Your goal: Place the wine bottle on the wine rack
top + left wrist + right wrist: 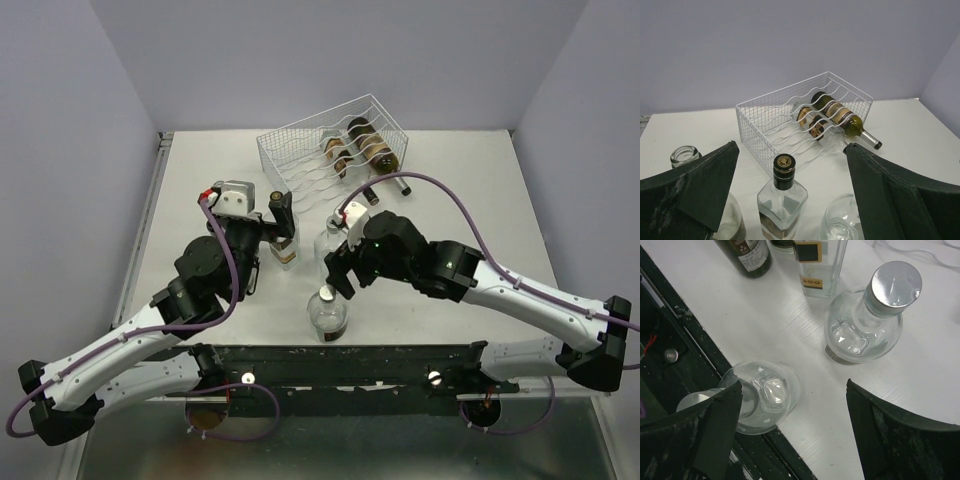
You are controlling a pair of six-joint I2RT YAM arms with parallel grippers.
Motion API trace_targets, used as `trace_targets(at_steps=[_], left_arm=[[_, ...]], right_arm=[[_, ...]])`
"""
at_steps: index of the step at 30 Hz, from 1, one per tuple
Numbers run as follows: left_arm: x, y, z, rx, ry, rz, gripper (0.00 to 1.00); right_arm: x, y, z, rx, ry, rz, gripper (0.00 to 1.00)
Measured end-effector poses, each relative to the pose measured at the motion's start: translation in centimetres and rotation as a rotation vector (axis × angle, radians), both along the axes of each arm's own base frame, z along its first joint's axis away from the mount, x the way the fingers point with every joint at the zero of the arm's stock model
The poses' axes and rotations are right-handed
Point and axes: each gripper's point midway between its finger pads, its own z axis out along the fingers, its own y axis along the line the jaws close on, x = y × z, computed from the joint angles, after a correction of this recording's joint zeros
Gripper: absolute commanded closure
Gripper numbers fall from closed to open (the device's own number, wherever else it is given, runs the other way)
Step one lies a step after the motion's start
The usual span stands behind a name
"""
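Observation:
The white wire wine rack [330,148] [790,117] stands at the back of the table. A green wine bottle [842,117] [378,150] lies in it, its neck poking out of the right side, with a clear bottle [815,126] with a black-and-gold label beside it. A dark labelled bottle [747,255] stands at the top edge of the right wrist view. My left gripper [283,222] [791,145] is open, just in front of a square clear bottle with a black cap [782,195]. My right gripper [338,270] [793,385] is open near the round bottle at the table's front edge, holding nothing.
A round clear bottle with a silver cap [865,325] [328,238] stands right of the square bottle. Another round bottle [765,395] [327,315] sits at the table's front edge by the black rail [340,362]. An open-necked glass bottle [685,155] stands by my left finger.

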Motion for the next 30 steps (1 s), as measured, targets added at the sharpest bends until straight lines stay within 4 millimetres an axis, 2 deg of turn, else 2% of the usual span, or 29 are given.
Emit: trace_targets(at_steps=[6, 10, 14, 17, 20, 25, 27, 30], left_arm=[[-0.2, 0.7, 0.1, -0.024, -0.017, 0.019, 0.01], [-0.3, 0.9, 0.5, -0.039, -0.028, 0.02, 0.01], [-0.3, 0.9, 0.6, -0.041, -0.031, 0.02, 0.01], [-0.3, 1.0, 0.6, -0.042, -0.032, 0.02, 0.01], [-0.3, 1.0, 0.7, -0.044, -0.033, 0.02, 0.01], [-0.6, 1.4, 1.0, -0.056, -0.04, 0.02, 0.01], [-0.6, 1.5, 1.1, -0.06, -0.043, 0.02, 0.01], [-0.6, 1.5, 1.1, -0.059, -0.042, 0.02, 0.01]], right_arm=[[-0.5, 0.3, -0.8, -0.057, -0.033, -0.003, 0.1], [0.7, -0.4, -0.6, -0.075, -0.075, -0.088, 0.11], [2.2, -1.6, 0.2, -0.082, -0.125, -0.201, 0.11], [2.5, -1.9, 1.5, -0.052, -0.142, -0.224, 0.11], [1.7, -1.4, 3.4, 0.008, -0.134, -0.182, 0.1], [-1.4, 0.6, 6.3, 0.113, -0.068, 0.005, 0.1], [-2.5, 1.1, 6.3, 0.121, -0.038, 0.064, 0.1], [-3.4, 1.6, 4.7, 0.072, 0.01, 0.108, 0.1]])
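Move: The clear round bottle nearest the table's front edge, seemingly the right hand's goal, has its middle about 4 cm back, 3 cm left and 12 cm below that hand, its silver cap near fingertip height. A second round bottle stands some 10 cm ahead and 3 cm left, a square clear bottle about 13 cm ahead and 13 cm left, both about 11 cm below. From the left hand, the front bottle lies roughly 12 cm back, 14 cm right and 26 cm below. The front round bottle stands untouched while the right hand lines up on it from above: open fingers first drift about 3 cm forward and to the right, turning some 10 degrees clockwise, then swing back and left about 7 cm while rising, ending nearly over the silver cap. The wrist turns back counter-clockwise and the hand has just begun to sink, its fingers still wide open. ##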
